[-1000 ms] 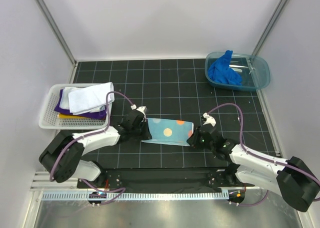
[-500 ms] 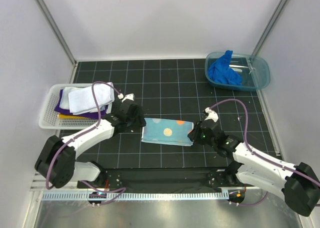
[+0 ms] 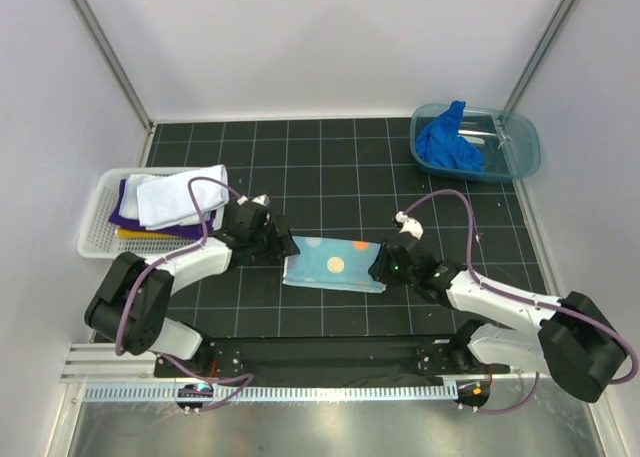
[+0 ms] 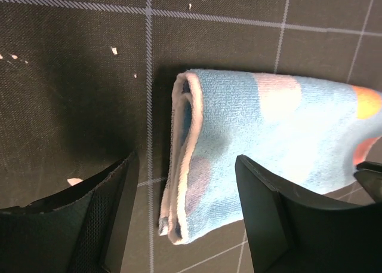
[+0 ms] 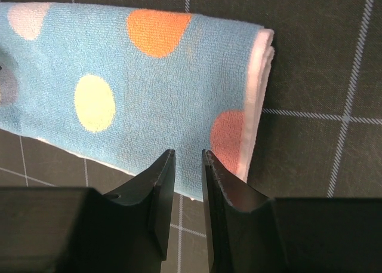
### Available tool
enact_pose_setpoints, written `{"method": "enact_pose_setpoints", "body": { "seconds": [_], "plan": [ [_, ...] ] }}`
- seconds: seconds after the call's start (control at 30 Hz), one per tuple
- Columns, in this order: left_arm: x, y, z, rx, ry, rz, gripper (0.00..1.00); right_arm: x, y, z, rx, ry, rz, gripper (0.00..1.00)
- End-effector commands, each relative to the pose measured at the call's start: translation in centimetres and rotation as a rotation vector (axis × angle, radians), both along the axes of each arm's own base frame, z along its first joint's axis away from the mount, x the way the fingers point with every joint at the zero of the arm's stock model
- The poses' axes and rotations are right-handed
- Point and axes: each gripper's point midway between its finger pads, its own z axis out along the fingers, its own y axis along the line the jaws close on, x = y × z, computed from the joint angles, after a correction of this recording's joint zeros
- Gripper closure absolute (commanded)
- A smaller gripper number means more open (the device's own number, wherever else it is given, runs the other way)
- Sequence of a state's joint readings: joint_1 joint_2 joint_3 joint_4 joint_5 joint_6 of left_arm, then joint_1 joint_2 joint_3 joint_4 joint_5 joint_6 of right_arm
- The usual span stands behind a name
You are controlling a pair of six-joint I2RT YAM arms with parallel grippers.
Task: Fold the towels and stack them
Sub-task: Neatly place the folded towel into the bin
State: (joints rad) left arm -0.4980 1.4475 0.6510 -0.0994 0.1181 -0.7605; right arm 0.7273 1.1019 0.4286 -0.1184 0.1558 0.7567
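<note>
A light blue towel with orange and yellow spots (image 3: 334, 264) lies folded flat on the black mat. In the left wrist view its folded left edge (image 4: 182, 159) lies on the mat between my open left jaws. My left gripper (image 3: 281, 245) (image 4: 185, 225) holds nothing. My right gripper (image 3: 381, 267) (image 5: 187, 165) hovers over the towel's right end (image 5: 149, 88), almost shut with a narrow gap, empty. A white towel (image 3: 175, 197) tops a purple towel (image 3: 124, 217) and a yellow towel (image 3: 135, 234) in the basket. A bright blue towel (image 3: 447, 142) lies in the tub.
The white mesh basket (image 3: 95, 239) stands at the left edge of the mat. The teal tub (image 3: 522, 152) stands at the back right. Metal frame posts rise at both back corners, with grey walls on both sides.
My left gripper has drawn back off the towel's left edge and stands open beside it. My right gripper has moved left and forward onto the towel's right end.
</note>
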Motion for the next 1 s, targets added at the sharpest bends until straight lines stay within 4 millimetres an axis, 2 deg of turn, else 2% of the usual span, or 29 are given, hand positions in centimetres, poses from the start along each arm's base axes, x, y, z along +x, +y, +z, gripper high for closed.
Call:
{"method": "enact_pose_setpoints", "body": {
  "seconds": [0.0,0.1,0.33,0.43,0.47,0.6,0.73,0.9,0.97],
  "plan": [
    [-2.7,0.6,-2.9,-0.012,0.118,0.036,0.31,2.0,2.0,2.5,0.064,-0.085,0.02,0.69],
    [-4.3,1.5,-4.7,0.015,0.177,0.053,0.35,2.1,2.4,2.5,0.074,-0.087,0.029,0.69],
    [-6.0,1.4,-6.5,0.072,0.223,0.049,0.43,3.0,3.5,2.8,0.084,-0.098,0.047,0.69],
    [-6.3,2.0,-6.8,0.098,0.231,0.055,0.49,3.0,3.6,2.7,0.084,-0.094,0.055,0.69],
    [-6.4,1.8,-6.7,0.089,0.233,0.048,0.5,3.0,3.6,2.6,0.084,-0.094,0.053,0.69],
    [-6.3,1.0,-5.9,0.064,0.233,0.018,0.67,3.1,3.7,2.7,0.081,-0.099,0.058,0.69],
    [-6.1,0.4,-4.7,0.049,0.213,-0.01,0.79,3.2,3.9,2.5,0.075,-0.093,0.069,0.69],
    [-5.7,0.8,-3.6,0.082,0.188,-0.026,0.97,3.5,4.4,1.6,0.069,-0.073,0.078,0.69],
    [-4.9,0.7,-2.5,0.088,0.158,-0.026,1.0,3.4,4.5,1.2,0.069,-0.063,0.081,0.69]
  ]
}}
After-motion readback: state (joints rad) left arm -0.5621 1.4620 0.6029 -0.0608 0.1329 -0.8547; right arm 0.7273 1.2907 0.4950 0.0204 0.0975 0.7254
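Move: The folded blue dotted towel lies with its left edge between the left hand's open fingers; its middle is about 10 cm to that hand's right, 3 cm back and 2 cm below. From the right hand, the folded towel's middle is some 8 cm left, 2 cm ahead and 3 cm down. The white bin sits about 27 cm left and 7 cm ahead of the left hand; the blue basket is roughly 23 cm right and 28 cm ahead of the right hand. Rightward first, about 2 cm against the folded towel's left edge, then about 2 cm back and a little down, the left hand goes while its wide-open fingers shut on that edge, pinching it. The right hand slides left some 3 cm and forward 2 cm over the towel's right part, towards its middle, its narrow finger gap unchanged. ##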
